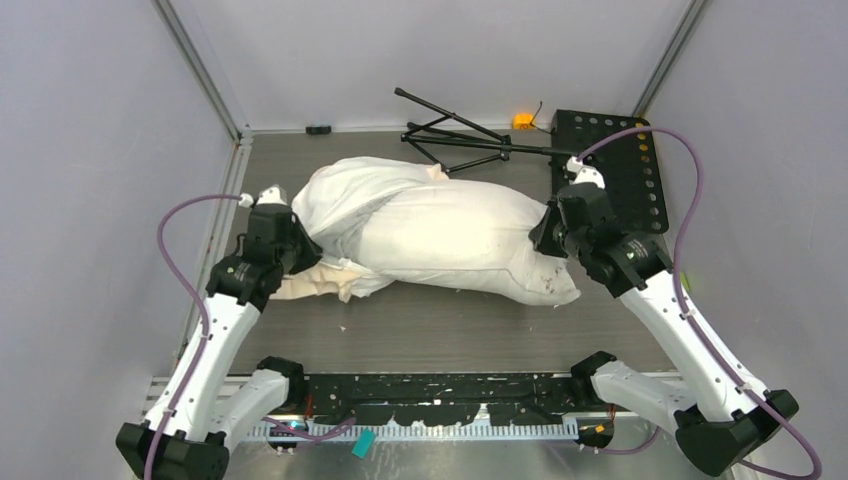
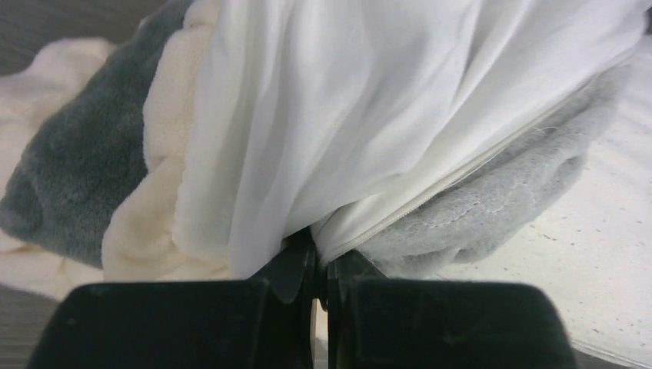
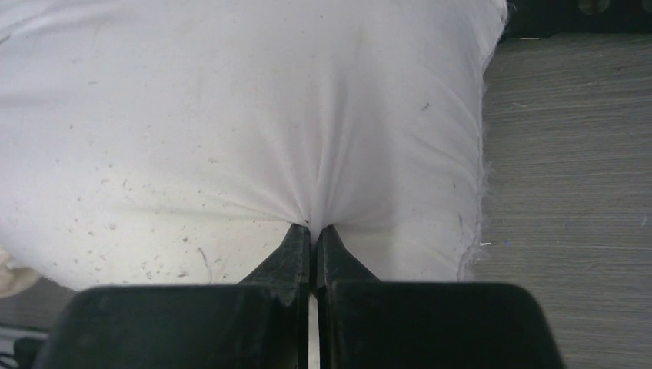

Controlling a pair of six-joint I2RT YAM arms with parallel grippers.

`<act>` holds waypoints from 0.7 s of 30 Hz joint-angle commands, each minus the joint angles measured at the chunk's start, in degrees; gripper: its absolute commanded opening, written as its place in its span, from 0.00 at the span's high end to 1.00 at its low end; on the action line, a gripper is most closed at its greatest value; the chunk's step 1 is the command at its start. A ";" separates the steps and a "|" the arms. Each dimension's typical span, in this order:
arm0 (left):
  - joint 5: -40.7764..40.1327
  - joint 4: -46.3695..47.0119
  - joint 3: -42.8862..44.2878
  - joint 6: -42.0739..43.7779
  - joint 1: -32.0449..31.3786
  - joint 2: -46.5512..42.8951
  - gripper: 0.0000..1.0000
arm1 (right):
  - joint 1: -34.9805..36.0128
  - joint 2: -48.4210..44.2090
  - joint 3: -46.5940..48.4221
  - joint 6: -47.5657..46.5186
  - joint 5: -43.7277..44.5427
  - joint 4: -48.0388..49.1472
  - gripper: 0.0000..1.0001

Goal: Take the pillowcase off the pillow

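The plump off-white speckled pillow (image 1: 460, 235) lies across the middle of the table. Its left end is still inside the pillowcase (image 1: 345, 195), which is bunched there with its cream frill (image 1: 320, 282) spilling onto the table. My left gripper (image 1: 298, 250) is at that bunch. In the left wrist view it (image 2: 319, 240) is shut on the pillowcase's white lining (image 2: 346, 115) beside the zipper edge, with grey plush (image 2: 84, 169) on either side. My right gripper (image 1: 546, 232) is at the pillow's right end. It (image 3: 315, 228) is shut on a pinch of the pillow's (image 3: 231, 115) speckled fabric.
A folded black tripod stand (image 1: 455, 135) lies at the back of the table, with a small orange object (image 1: 523, 121) beside it. A black perforated plate (image 1: 620, 165) sits at the back right, behind the right arm. Enclosure walls stand on both sides.
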 commanded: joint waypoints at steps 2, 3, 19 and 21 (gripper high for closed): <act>-3.10 -4.29 10.04 8.74 2.96 0.66 1.00 | -3.46 4.81 11.73 -13.30 -3.14 -6.19 1.00; 0.49 -3.51 10.89 8.88 2.96 1.37 1.00 | -3.47 5.97 12.95 -13.66 -5.12 -7.69 0.99; 29.41 -0.72 21.45 7.36 2.85 8.62 1.00 | 15.56 12.33 23.88 -22.89 -14.90 -9.82 0.10; 29.15 -1.10 22.16 7.44 2.84 8.63 1.00 | 21.10 13.55 22.95 -24.21 -9.17 -8.73 0.10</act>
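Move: The bare white pillow lies stretched between the hands, its middle about 27 cm right, 7 cm ahead and 10 cm below the left hand, and some 17 cm left and 6 cm ahead of the right. The pillowcase bunches about 12 cm ahead and 4 cm right of the left hand, 40 cm left and 11 cm ahead of the right. The black perforated panel stands roughly 22 cm ahead and 23 cm right of the right hand. The pillowcase's opening edge, still pinched shut in the left fingers, is lifted about 8 cm and then carried some 7 cm right towards the pillow's middle as that wrist turns clockwise. The pillow's right end is raised slightly before the right fingers open wide and let go; the right hand then swings some 10 cm left and up, drawing back a little over the pillow and turning counter-clockwise nearly 40 degrees. ##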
